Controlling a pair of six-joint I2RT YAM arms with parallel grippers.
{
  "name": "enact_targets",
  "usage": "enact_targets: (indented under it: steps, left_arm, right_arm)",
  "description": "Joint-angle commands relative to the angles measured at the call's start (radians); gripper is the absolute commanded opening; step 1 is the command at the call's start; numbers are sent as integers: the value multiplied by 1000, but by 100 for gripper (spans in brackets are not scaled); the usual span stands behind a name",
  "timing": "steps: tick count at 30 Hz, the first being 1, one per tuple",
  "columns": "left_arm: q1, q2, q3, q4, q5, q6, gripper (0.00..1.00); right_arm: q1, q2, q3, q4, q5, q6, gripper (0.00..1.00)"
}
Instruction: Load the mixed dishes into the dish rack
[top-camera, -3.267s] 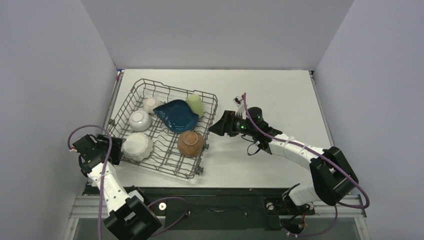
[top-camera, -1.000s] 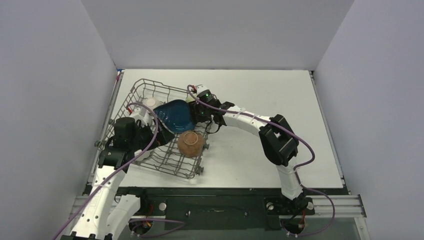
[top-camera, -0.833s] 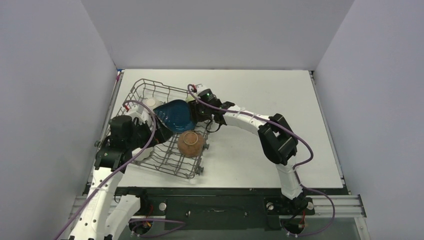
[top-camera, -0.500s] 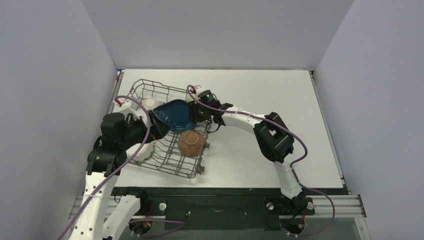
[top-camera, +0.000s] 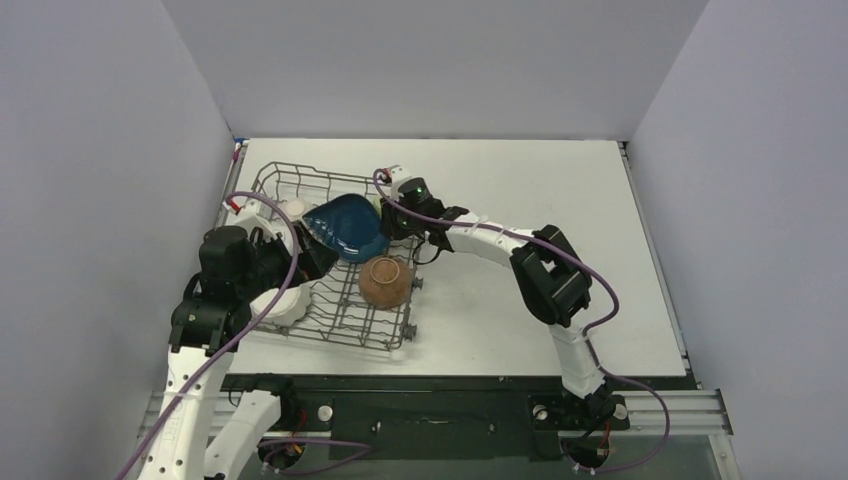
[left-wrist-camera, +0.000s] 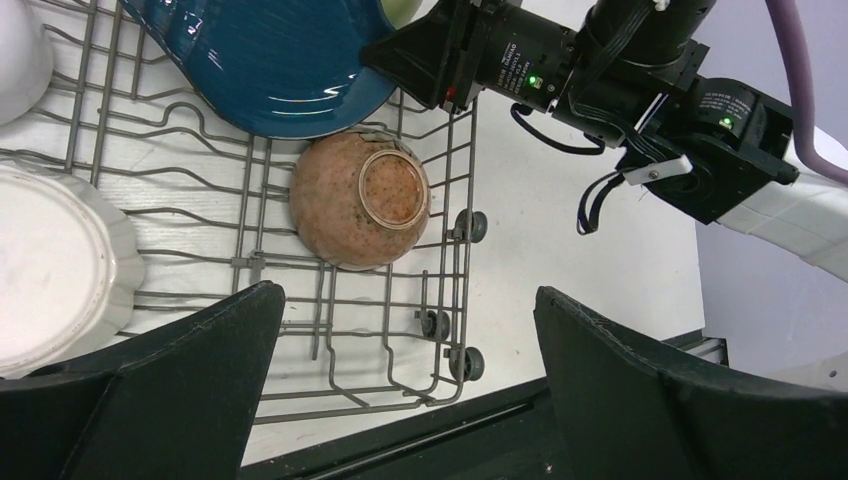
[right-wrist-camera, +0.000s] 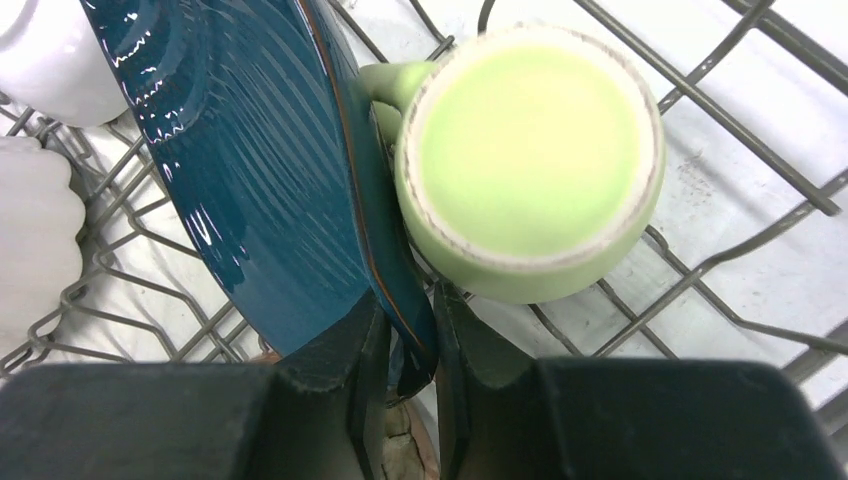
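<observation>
The grey wire dish rack (top-camera: 338, 338) lies at the table's left. In it stand the dark blue dish (top-camera: 345, 228), tilted on edge, an upturned brown bowl (top-camera: 385, 281) and the white scalloped bowl (top-camera: 280, 305). My right gripper (right-wrist-camera: 405, 345) is shut on the blue dish's (right-wrist-camera: 260, 170) lower rim, with one finger on each face. The light green mug (right-wrist-camera: 530, 150) sits bottom-up right against that dish. Above the rack's near half, my left gripper (left-wrist-camera: 405, 295) hangs wide open around nothing, with the brown bowl (left-wrist-camera: 360, 200) just ahead of it.
A plain white bowl (right-wrist-camera: 40, 50) and the scalloped bowl (right-wrist-camera: 30, 230) sit left of the blue dish. The rack's small wheels (left-wrist-camera: 468, 362) stand near the table's black front rail. Bare white table (top-camera: 560, 200) stretches right of the rack; grey walls close in on three sides.
My right gripper's fingers have shut on the blue dish's rim. The rack has swung round to sit squarer to the table. My left gripper opened wider and moved up and to the right.
</observation>
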Motion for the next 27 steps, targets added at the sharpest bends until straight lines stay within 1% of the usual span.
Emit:
enact_targets:
  steps: [1,6,7,8,12,14,18,21,24,27]
  left_arm:
    - [-4,-14,36,3,-19,18,96]
    - [-5,-24,46,-9,-27,22,96]
    - [-4,-26,48,-12,-33,24,96]
    - [-4,-31,49,-14,-37,25,96]
    - [-5,-47,58,-25,-57,34,96]
    - [-5,-53,68,-35,-71,39,96]
    - [-4,-74,96,-51,-129,40,96]
    - [-4,-108,117,-64,-217,28,96]
    - [-4,-123,148,-92,-343,20,96]
    - [-4,-119,165,-108,-405,16,96]
  right_arm:
    - [49,-78,4,62,122,-82,0]
    - [96,-119,-7,64,299,-161,0]
    - [116,-127,-6,65,325,-199,0]
    - [129,-130,-2,66,384,-222,0]
    - [209,-129,13,74,548,-400,0]
    - [249,-125,4,103,629,-526,0]
    - [317,-100,-15,180,759,-701,0]
    - [350,-89,-43,262,783,-778,0]
    - [369,-74,-62,313,780,-857,0]
    - [387,-57,-82,379,766,-920,0]
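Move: The right hand already pinches the blue plate by its right end, and the plate's middle is about 8 cm to its left. The rack's middle slots lie some 9 cm left, 1 cm back and 5 cm below; the green mug is about 5 cm ahead and 1 cm left, the brown bowl 10 cm straight back, and the far white cup 18 cm left and 6 cm ahead. From the empty left hand the slots are roughly 15 cm straight ahead and 21 cm down. Keeping its pinch on the plate's right end, the right hand lifts about 6 cm, drawing back and left some 4 cm each way, away from the green mug, while it rolls by about 55 degrees, mostly around the line of its fingers, so that the plate's upward face turns towards the robot. The left hand, open and empty, pulls off to the left, also rising and backing, and starts turning counter-clockwise. ##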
